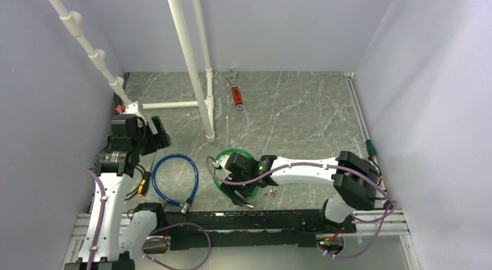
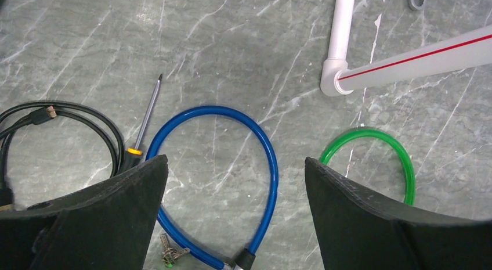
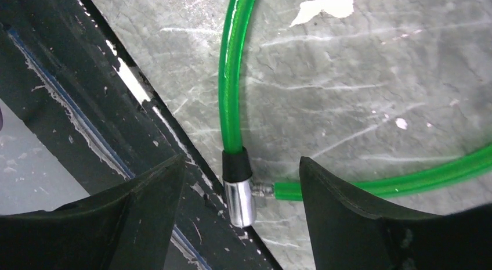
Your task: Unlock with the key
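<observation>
A green cable lock [image 1: 230,154] lies as a loop near the table's front, with its silver lock cylinder [image 3: 239,194] at the edge of the black rail. My right gripper [image 3: 241,159] hangs over that cylinder, open, one finger on each side and neither touching it. A small key [image 1: 270,193] lies on the table just right of this gripper [image 1: 241,195]. Another tiny key bunch [image 2: 171,252] lies beside the blue cable lock [image 2: 232,165]. My left gripper [image 2: 235,158] is open and empty, high over the blue loop [image 1: 174,178].
A white pipe frame [image 1: 197,78] stands at the back left, with a red-handled wrench [image 1: 236,94] just right of it. A screwdriver [image 2: 145,119] and a black cable [image 2: 75,116] lie left of the blue loop. A black rail [image 1: 278,218] borders the near edge. Walls close in on three sides.
</observation>
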You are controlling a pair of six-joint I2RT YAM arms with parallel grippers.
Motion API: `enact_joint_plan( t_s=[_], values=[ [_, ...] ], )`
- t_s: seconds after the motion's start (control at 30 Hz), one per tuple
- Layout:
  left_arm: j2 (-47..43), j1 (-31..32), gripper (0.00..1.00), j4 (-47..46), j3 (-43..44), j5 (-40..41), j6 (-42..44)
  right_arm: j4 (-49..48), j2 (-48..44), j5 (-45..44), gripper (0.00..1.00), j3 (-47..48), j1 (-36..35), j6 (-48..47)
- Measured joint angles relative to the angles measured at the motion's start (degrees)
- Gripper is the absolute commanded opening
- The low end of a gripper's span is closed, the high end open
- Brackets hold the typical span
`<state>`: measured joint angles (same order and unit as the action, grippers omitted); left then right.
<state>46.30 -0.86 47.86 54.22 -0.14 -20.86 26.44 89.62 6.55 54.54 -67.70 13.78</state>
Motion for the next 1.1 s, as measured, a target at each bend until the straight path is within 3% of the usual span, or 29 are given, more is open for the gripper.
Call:
enact_joint_plan(
  t_s=[0.23,0.43,0.67,1.1],
  values=[
    [-0.46,0.00,0.92,0.00,0.00,0.00,-0.02,-0.63,6.21,-0.20,0.60,2.43,-2.29,-0.33],
    [-0.46,0.00,0.92,0.02,0.00,0.00,0.00,-0.96,8.85,-2.05,0.43,3.82,-4.07,-0.20],
    [-0.85,0.00,0.92,0.00,0.00,0.00,0.00,-1.25,10.25,-6.54,0.00,4.81,-6.69,0.46],
    [-3.58,0.02,0.88,0.39,-0.15,-2.80,-2.49,-0.79,8.50,-15.58,0.00,5.05,-7.30,2.75]
  ],
)
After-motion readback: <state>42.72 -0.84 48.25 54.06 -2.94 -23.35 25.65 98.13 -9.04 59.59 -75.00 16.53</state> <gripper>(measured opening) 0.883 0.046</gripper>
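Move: The collared end of the green cable lock lies just below the open right hand, about 4 cm down, 2 cm to its left and 1 cm back. The keys are some 8 cm to that hand's right and 3 cm ahead, and the blue lock's barrel about 22 cm to its left and 3 cm back. From the left hand the green collar is roughly 15 cm back, 29 cm right and 20 cm below. Right hand sinks some 3 cm and left, pinches the green lock's collared end, then draws forward and up. ##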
